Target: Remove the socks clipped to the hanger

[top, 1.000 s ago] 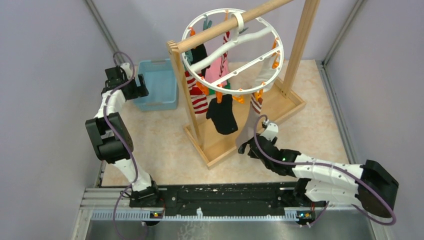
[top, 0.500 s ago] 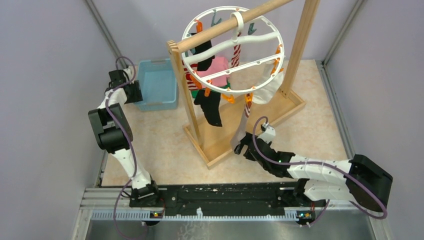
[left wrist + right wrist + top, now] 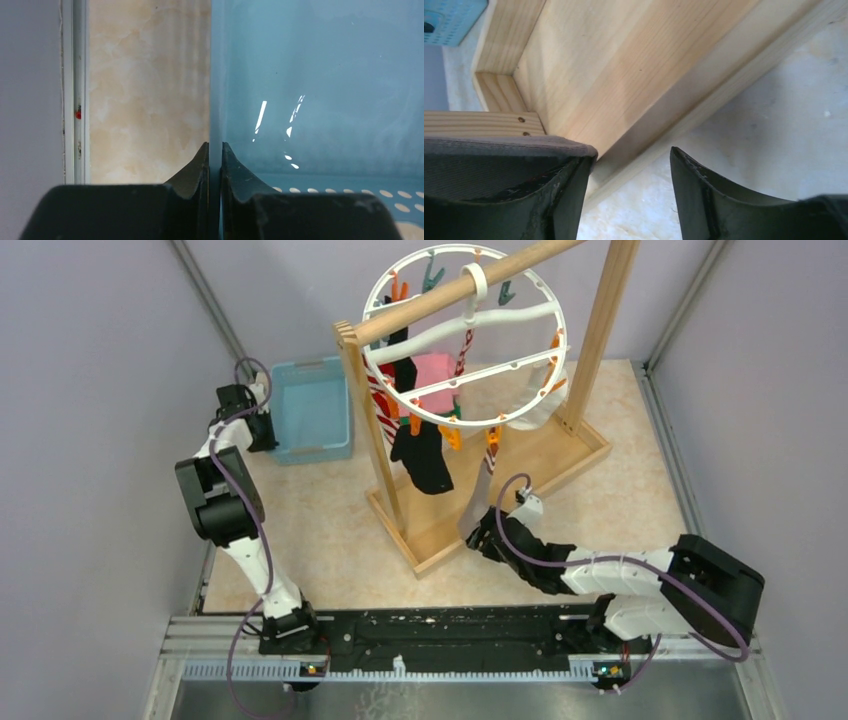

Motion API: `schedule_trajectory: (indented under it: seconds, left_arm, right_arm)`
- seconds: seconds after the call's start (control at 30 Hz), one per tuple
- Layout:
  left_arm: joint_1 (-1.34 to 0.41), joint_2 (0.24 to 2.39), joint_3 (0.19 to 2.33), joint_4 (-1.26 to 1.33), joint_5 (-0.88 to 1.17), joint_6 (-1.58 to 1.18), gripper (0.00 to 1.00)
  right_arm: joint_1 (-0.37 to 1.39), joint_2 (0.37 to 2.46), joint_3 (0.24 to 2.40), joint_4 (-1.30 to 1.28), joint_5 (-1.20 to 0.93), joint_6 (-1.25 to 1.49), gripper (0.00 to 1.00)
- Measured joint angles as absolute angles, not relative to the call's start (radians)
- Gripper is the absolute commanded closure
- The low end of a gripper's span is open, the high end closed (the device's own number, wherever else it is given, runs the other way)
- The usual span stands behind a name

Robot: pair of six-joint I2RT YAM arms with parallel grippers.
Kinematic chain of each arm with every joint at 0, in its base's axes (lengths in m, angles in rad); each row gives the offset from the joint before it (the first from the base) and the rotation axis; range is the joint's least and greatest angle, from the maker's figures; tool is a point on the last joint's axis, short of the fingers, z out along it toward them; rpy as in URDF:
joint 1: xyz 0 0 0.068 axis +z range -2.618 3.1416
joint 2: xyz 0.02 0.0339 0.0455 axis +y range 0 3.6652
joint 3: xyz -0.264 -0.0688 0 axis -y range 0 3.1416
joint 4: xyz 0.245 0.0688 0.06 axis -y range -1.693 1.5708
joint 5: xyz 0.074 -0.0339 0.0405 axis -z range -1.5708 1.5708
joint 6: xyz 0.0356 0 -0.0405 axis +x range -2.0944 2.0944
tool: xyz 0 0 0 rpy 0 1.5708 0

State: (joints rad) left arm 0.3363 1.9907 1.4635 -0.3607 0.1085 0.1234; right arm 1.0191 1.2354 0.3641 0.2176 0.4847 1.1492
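Observation:
The white ring hanger (image 3: 366,330) hangs by its hook from the wooden rod (image 3: 440,295). Clipped socks dangle under it: a black sock (image 3: 425,458), a pink one (image 3: 434,370), a red-and-white striped one (image 3: 381,400), a white one (image 3: 538,412) and a long grey sock (image 3: 476,502). My right gripper (image 3: 483,535) is low at the grey sock's bottom end. In the right wrist view the right gripper (image 3: 631,152) is open; the grey sock (image 3: 499,145) lies over its left finger, outside the gap. My left gripper (image 3: 215,146) is shut on the blue basket's side wall (image 3: 310,75).
The blue basket (image 3: 310,366) stands at the back left with my left gripper (image 3: 262,430) at its left side. The wooden stand's base frame (image 3: 560,455) lies on the table just beyond my right gripper, its posts rising on either side. Grey walls close in on both sides.
My left gripper closed on the basket's wall. My right gripper slid nearer and leftward while its jaws narrowed. The hanger swung and tilted, and its front socks shifted left.

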Motion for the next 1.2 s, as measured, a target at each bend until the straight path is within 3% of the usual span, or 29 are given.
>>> schedule_trajectory:
  seconds: [0.2, 0.43, 0.83, 1.03, 1.07, 1.13, 1.2]
  left_arm:
    - [0.361, 1.883, 1.332, -0.362, 0.122, 0.168, 1.0]
    - [0.397, 1.674, 1.195, -0.45, 0.124, 0.286, 1.0]
    - [0.54, 1.51, 1.207, -0.646, 0.13, 0.458, 1.0]
    - [0.552, 1.443, 1.208, -0.739, 0.194, 0.558, 1.0]
    - [0.558, 1.433, 1.21, -0.763, 0.211, 0.574, 1.0]
    - [0.569, 1.418, 1.216, -0.799, 0.232, 0.603, 1.0]
    - [0.58, 1.398, 1.218, -0.836, 0.246, 0.646, 1.0]
  right_arm:
    - [0.986, 1.313, 0.383, 0.277, 0.454, 1.185, 0.61]
    - [0.925, 1.475, 0.48, 0.371, 0.392, 1.253, 1.0]
    - [0.921, 1.566, 0.563, 0.301, 0.465, 1.657, 1.0]
    - [0.941, 1.64, 0.701, 0.167, 0.544, 1.727, 1.0]
    - [0.941, 1.663, 0.726, 0.165, 0.558, 1.721, 0.93]
    - [0.941, 1.683, 0.756, 0.159, 0.572, 1.692, 0.66]
    - [0.947, 1.682, 0.761, 0.156, 0.583, 1.645, 0.46]
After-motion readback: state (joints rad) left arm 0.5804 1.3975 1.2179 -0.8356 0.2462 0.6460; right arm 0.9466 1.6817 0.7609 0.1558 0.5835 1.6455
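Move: At the left hand, already pinched on its left rim, the blue basket has its middle about 12 cm to the right and 9 cm ahead, some 5 cm lower; the stand's left post foot is roughly 30 cm right and 17 cm back. The gray sock's toe lies about 2 cm left of the right hand, level ahead, with the stand's front rail 1 cm ahead and just below. The black sock hangs some 10 cm left, 8 cm ahead and 12 cm higher. Hauling the basket by its still-pinched rim, the left hand comes back about 18 cm towards its base, then also climbs some 9 cm while twisting clockwise. Meanwhile the right hand pushes forward 9 cm and left 6 cm against the stand's front rail, its fingers narrowing by a quarter around rail and sock toe, the wrist turning about 25 degrees clockwise. ##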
